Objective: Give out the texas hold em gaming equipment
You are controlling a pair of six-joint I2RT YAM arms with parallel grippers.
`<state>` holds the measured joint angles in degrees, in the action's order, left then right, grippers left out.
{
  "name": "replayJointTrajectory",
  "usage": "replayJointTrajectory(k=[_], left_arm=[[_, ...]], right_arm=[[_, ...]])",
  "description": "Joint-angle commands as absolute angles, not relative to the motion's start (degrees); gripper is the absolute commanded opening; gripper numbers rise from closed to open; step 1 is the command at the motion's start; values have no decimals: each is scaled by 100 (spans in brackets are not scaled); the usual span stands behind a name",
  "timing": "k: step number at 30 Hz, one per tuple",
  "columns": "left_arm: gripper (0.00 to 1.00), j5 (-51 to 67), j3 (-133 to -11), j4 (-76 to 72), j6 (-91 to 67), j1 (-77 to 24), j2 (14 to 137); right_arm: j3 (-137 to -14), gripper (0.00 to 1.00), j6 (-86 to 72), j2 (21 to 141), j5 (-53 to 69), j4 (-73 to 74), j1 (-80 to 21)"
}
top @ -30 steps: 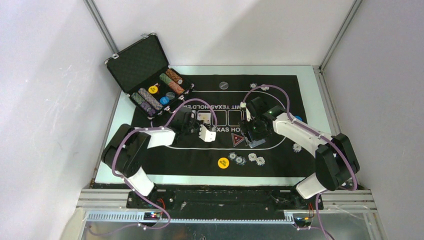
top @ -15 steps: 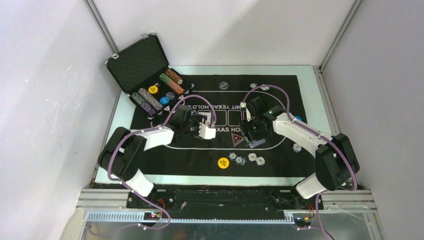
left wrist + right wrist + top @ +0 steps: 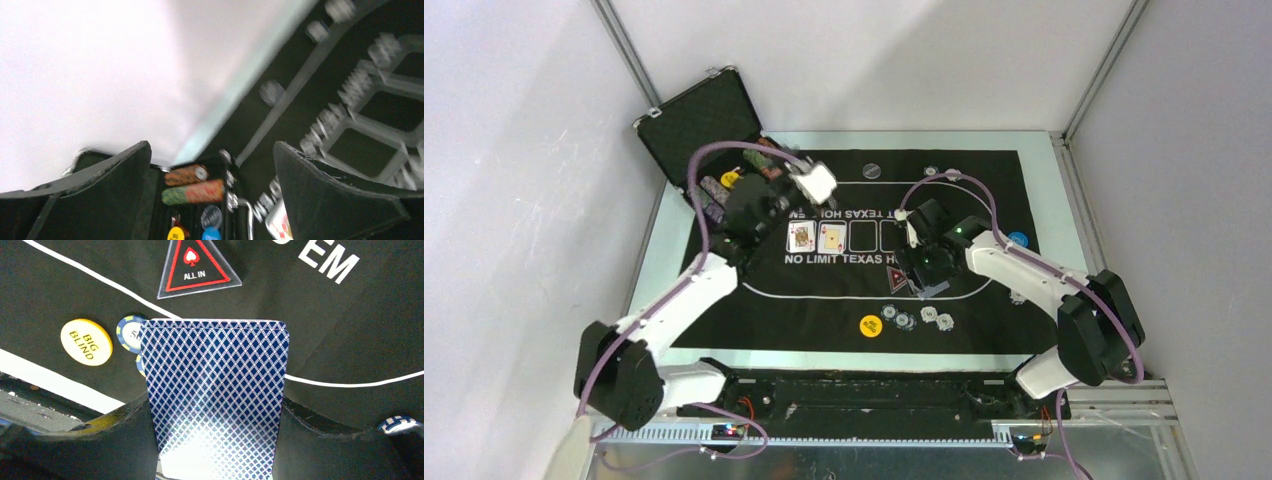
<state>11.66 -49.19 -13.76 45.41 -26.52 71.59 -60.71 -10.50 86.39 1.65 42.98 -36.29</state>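
My right gripper (image 3: 214,399) is shut on a stack of blue-backed playing cards (image 3: 215,355), held low over the black mat (image 3: 984,320). Just ahead of it lie the red-black triangle marker (image 3: 197,267), a yellow disc (image 3: 86,341) and a small chip (image 3: 129,332). In the top view the cards (image 3: 932,285) sit beside the triangle marker (image 3: 898,280). Two face-up cards (image 3: 801,237) (image 3: 831,237) lie in the mat's printed boxes. My left gripper (image 3: 211,146) hangs open with nothing in it, raised near the case; its place in the top view is (image 3: 774,185).
The open black case (image 3: 699,125) stands at the back left with rows of chips (image 3: 195,191) and discs in it. Loose chips (image 3: 927,314) and a yellow disc (image 3: 871,325) lie near the mat's front. A black disc (image 3: 872,171) lies at the back, a blue disc (image 3: 1019,240) at the right.
My left gripper opened and swung up and back from the mat's middle toward the case. Two face-up cards now show where one showed. The right arm barely moved.
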Motion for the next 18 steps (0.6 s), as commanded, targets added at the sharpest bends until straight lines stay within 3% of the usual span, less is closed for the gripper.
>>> replayJointTrajectory(k=[1,5,11,18], left_arm=[[100,-1108,-5641,-2869,1097,-2592,6614],[100,-1720,-5735,-1370,-1321,-2537,6070],[100,-311,-3955,-1117,-3578,-2524,5122],[100,2334,-2866,-1317,-4899,-2542,5594]], right_arm=[[-6231,0,-914,8401,180,4240,-3816],[-6146,0,-806,8269,249,4130,-3991],[-5979,0,-639,7977,384,3896,-4307],[-5857,0,-586,7856,448,3769,-4599]])
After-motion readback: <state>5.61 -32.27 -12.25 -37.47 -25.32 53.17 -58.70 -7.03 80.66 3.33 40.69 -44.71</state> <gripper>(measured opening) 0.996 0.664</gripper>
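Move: The card deck, still in the right hand, lies about 14 cm back of the empty left hand, 23 cm to its right and 18 cm lower. From the left hand, the second laid card is some 3 cm back and 2 cm right, 23 cm below. The right hand heads for the blue chips, 6 cm back and 7 cm left; the all-in triangle is 2 cm ahead and 7 cm left, the big blind 8 cm back and 12 cm left, all about 5 cm lower. The card deck, still pinched in the right fingers, is carried left and back about 5 cm towards the blue chips, rising a little and turning slightly counter-clockwise. The wide-open left hand arcs up 15 cm and leftward, then comes back and steeply down, ending nearer the deck; it rolls some 80 degrees, left side down, and touches nothing. ##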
